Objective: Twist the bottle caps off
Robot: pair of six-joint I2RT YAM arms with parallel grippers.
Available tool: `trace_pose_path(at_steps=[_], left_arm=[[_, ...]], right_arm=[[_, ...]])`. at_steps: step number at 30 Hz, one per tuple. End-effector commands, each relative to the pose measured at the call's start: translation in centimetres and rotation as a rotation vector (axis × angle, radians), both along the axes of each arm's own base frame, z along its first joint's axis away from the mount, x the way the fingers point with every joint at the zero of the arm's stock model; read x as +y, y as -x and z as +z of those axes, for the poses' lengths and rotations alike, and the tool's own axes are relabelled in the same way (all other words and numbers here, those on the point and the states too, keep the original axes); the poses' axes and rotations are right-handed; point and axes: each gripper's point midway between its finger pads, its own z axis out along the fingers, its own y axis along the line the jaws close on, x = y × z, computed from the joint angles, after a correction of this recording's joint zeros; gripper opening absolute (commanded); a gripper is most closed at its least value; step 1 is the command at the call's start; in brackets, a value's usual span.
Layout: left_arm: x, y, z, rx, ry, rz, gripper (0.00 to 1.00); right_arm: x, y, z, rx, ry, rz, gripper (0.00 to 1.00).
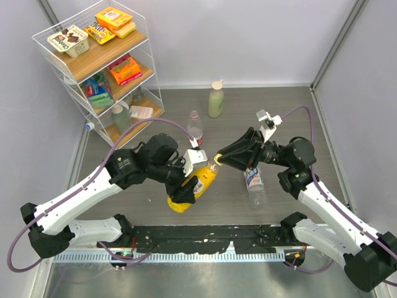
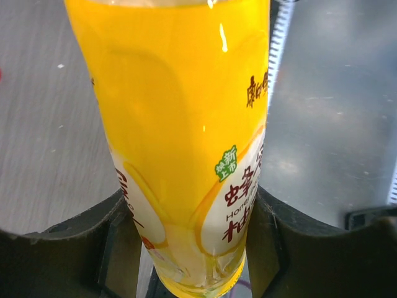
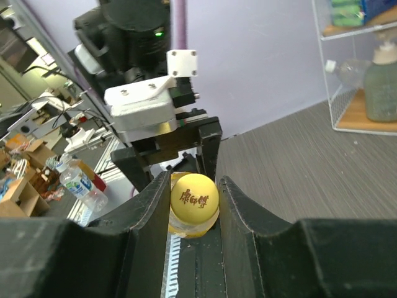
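Observation:
My left gripper [image 1: 191, 181] is shut on the body of a yellow drink bottle [image 1: 200, 183] and holds it tilted above the table, neck towards the right. In the left wrist view the bottle [image 2: 186, 124] fills the frame between both fingers [image 2: 118, 239]. My right gripper [image 3: 193, 189] is shut on the bottle's yellow cap [image 3: 194, 198], which also shows in the top view [image 1: 218, 159]. A clear bottle with a red label [image 1: 194, 115] stands behind. A clear bottle [image 1: 254, 181] lies under my right arm, its cap hidden.
A pale green bottle with a beige cap [image 1: 216, 99] stands at the back centre. A white wire shelf [image 1: 99, 62] with snack boxes and bottles fills the back left corner. Grey walls enclose the table on the left and right.

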Motion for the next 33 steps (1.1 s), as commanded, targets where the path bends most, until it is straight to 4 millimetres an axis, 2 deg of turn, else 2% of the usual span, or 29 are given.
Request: trace_pose_path(at_steps=[1, 10, 13, 15, 19, 20, 21, 23, 24, 25, 27, 29, 33], left_arm=[[-2.4, 2.8, 6.3, -0.001, 0.266, -0.188, 0.0], [-2.6, 7.5, 10.6, 0.162, 0.43, -0.411, 0.0], [-2.6, 7.8, 10.9, 0.17, 0.44, -0.425, 0.0], [-2.6, 7.4, 10.8, 0.15, 0.435, -0.404, 0.0], [-2.7, 6.5, 9.5, 0.131, 0.394, -0.349, 0.0], [-2.6, 6.4, 9.2, 0.131, 0.382, -0.34, 0.0], [-2.6, 6.1, 8.9, 0.128, 0.369, -0.326, 0.0], [-2.6, 5.7, 8.1, 0.131, 0.34, -0.303, 0.0], [-2.6, 5.6, 7.7, 0.134, 0.327, -0.296, 0.0], [-2.7, 5.5, 7.4, 0.134, 0.316, -0.286, 0.0], [-2.7, 5.2, 6.7, 0.14, 0.292, -0.269, 0.0], [-2.7, 4.8, 5.9, 0.142, 0.262, -0.249, 0.0], [-2.3, 3.6, 4.3, 0.106, 0.198, -0.191, 0.0]], right_arm=[[-0.5, 3.5, 1.5, -0.126, -0.016, 0.118, 0.02], [-1.2, 5.3, 2.3, -0.195, -0.024, 0.162, 0.02], [-1.4, 5.6, 2.5, -0.212, -0.028, 0.163, 0.02], [-1.4, 5.6, 2.6, -0.212, -0.031, 0.155, 0.08], [-1.4, 5.2, 2.8, -0.204, -0.036, 0.13, 0.25], [-1.4, 5.0, 2.9, -0.205, -0.038, 0.119, 0.35], [-1.4, 5.0, 2.9, -0.202, -0.037, 0.113, 0.4], [-1.4, 4.9, 3.1, -0.206, -0.038, 0.102, 0.66], [-1.5, 4.7, 3.2, -0.205, -0.04, 0.095, 0.71], [-1.5, 4.8, 3.3, -0.208, -0.044, 0.095, 0.81], [-1.6, 4.9, 3.5, -0.215, -0.05, 0.088, 0.94], [-1.6, 4.8, 3.7, -0.216, -0.057, 0.075, 1.0], [-1.9, 4.5, 4.4, -0.226, -0.072, 0.036, 1.0]])
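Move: The yellow cap is already pinched between my right fingertips, at most 1 cm left of that hand's middle. From my left hand, which holds the yellow bottle low on its body, the cap lies some 7 cm ahead, 7 cm right and 10 cm higher. From my right hand, the lying clear bottle is about 6 cm ahead, 15 cm right and 32 cm below; the standing open bottle is roughly 25 cm ahead, 7 cm left and 24 cm below. I carry the gripped cap and bottle on together, back towards my base by about 5 to 6 cm and up some 4 cm, my left wrist turning about 25 degrees with the bottle, partly clockwise. Once both hands have stopped drawing back, I spread my right fingers wide and let go of the cap; my left hand keeps hold of the bottle and eases slightly forward. ##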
